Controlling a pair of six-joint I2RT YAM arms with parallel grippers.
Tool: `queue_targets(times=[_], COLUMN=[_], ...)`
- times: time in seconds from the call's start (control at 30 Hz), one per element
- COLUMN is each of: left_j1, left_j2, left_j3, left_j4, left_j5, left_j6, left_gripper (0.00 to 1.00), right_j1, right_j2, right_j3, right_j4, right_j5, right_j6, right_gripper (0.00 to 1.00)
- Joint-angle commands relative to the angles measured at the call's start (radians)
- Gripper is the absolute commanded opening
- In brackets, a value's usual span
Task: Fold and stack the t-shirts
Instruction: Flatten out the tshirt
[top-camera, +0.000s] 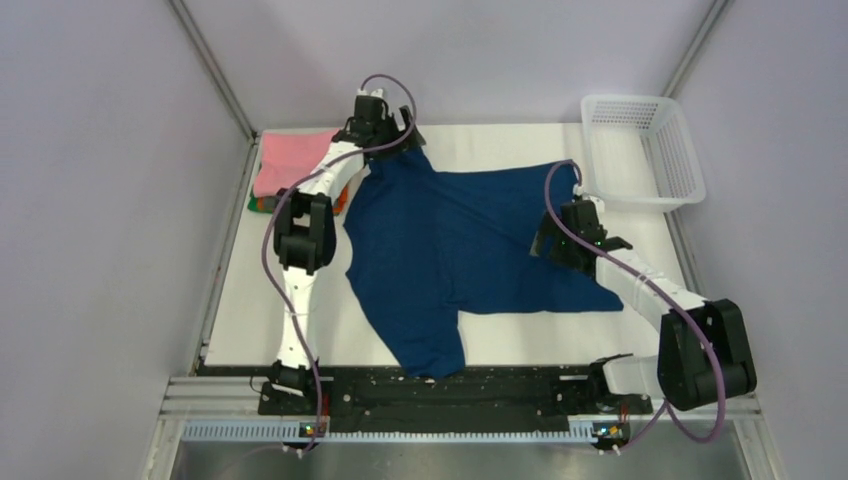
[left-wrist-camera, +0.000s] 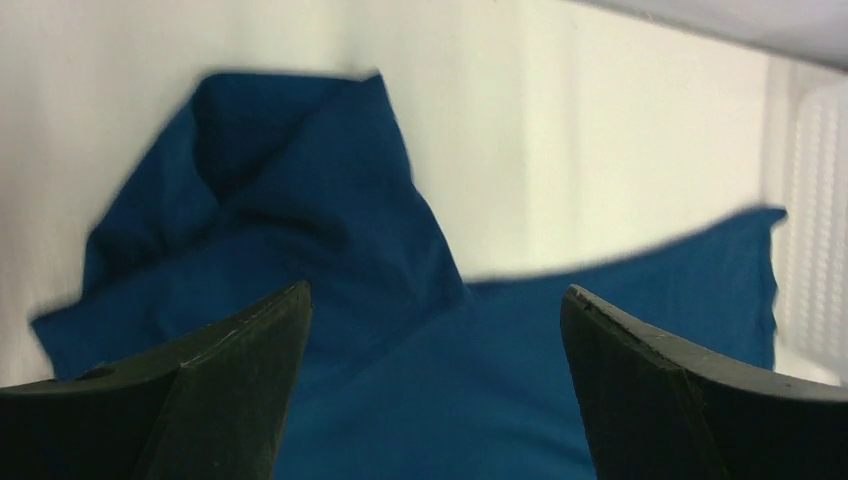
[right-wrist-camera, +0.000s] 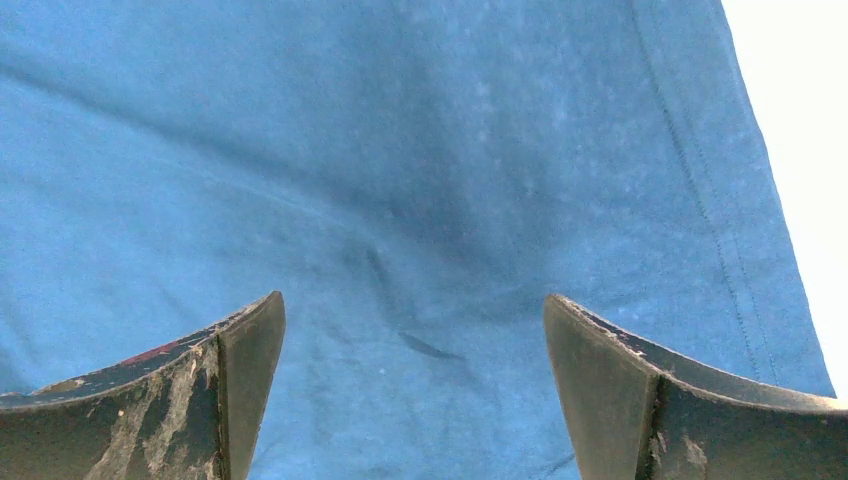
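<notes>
A large dark navy t-shirt (top-camera: 455, 250) lies spread and rumpled across the middle of the white table, one part hanging toward the near edge. A pink folded shirt (top-camera: 290, 162) lies at the far left on top of orange and green ones (top-camera: 266, 204). My left gripper (top-camera: 392, 135) is open above the navy shirt's far left corner; its wrist view shows the cloth (left-wrist-camera: 330, 250) below the spread jaws (left-wrist-camera: 435, 380). My right gripper (top-camera: 556, 240) is open just above the shirt's right side; navy cloth (right-wrist-camera: 400, 200) fills its wrist view, with nothing between the jaws (right-wrist-camera: 415, 390).
A white plastic lattice basket (top-camera: 640, 150) stands at the far right corner. Grey walls close in the table on left, right and back. A black rail with the arm bases (top-camera: 440, 395) runs along the near edge.
</notes>
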Motion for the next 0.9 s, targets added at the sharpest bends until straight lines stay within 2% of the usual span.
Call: queue_targets(times=[0.0,0.13,0.2,0.3,0.37,0.53,0.67,0.87], left_j1=[-0.081,-0.150,-0.158,-0.148,-0.120,-0.034,0.011,0.072], left_j2=[-0.343,-0.534,-0.595,-0.630,-0.611,-0.506,-0.386,-0.244], left_j3=[-0.266,-0.614,-0.745,-0.853,-0.865,-0.836,-0.734,-0.542], left_j4=[-0.030,-0.018,-0.014,-0.034,-0.081,-0.024,-0.020,-0.145], left_j5=[-0.033,-0.090,-0.086,-0.104,-0.132,-0.038,0.025,-0.048], left_j6=[0.045,0.032,0.010,0.029,0.022,0.013,-0.003,0.018], left_gripper=[0.99,0.99,0.99,0.99,0.99,0.99,0.99,0.99], right_j1=[-0.015,-0.083,-0.094,-0.093,-0.094,-0.091,-0.088,-0.092], right_j2=[-0.087,-0.056,0.045,0.211,0.314,0.517,0.620,0.759], right_j3=[0.035,0.062,0.164,0.366,0.472,0.634,0.706,0.795], right_j4=[-0.022,0.100,0.147,0.085,0.072,0.016,-0.016,-0.063], right_j5=[0.033,-0.017,-0.090,-0.158,-0.149,-0.115,-0.075,-0.011], right_j6=[0.031,-0.034,-0.062,-0.096,-0.103,-0.108,-0.111,-0.093], right_gripper=[0.99,0.99,0.99,0.99,0.99,0.99,0.99,0.99])
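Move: The left hand goes for the tshirt's left part below the far sleeve, about 21 cm back, 3 cm left and 8 cm below; the far sleeve is some 5 cm back and 3 cm left, the pink stack 7 cm back and 28 cm left. For the right hand, the tshirt's far right part is about 18 cm ahead, 1 cm left and 3 cm below, with the white basket 29 cm ahead, 25 cm right. Coming down open onto the tshirt's left part, the left fingers push forward along the cloth some 8 cm; before that the hand lifts off over the far sleeve and swings back about 21 cm, tipping down roughly 20 degrees. Meanwhile the open right hand rises, reaches forward some 18 cm over the shirt and sinks onto its far right part. ##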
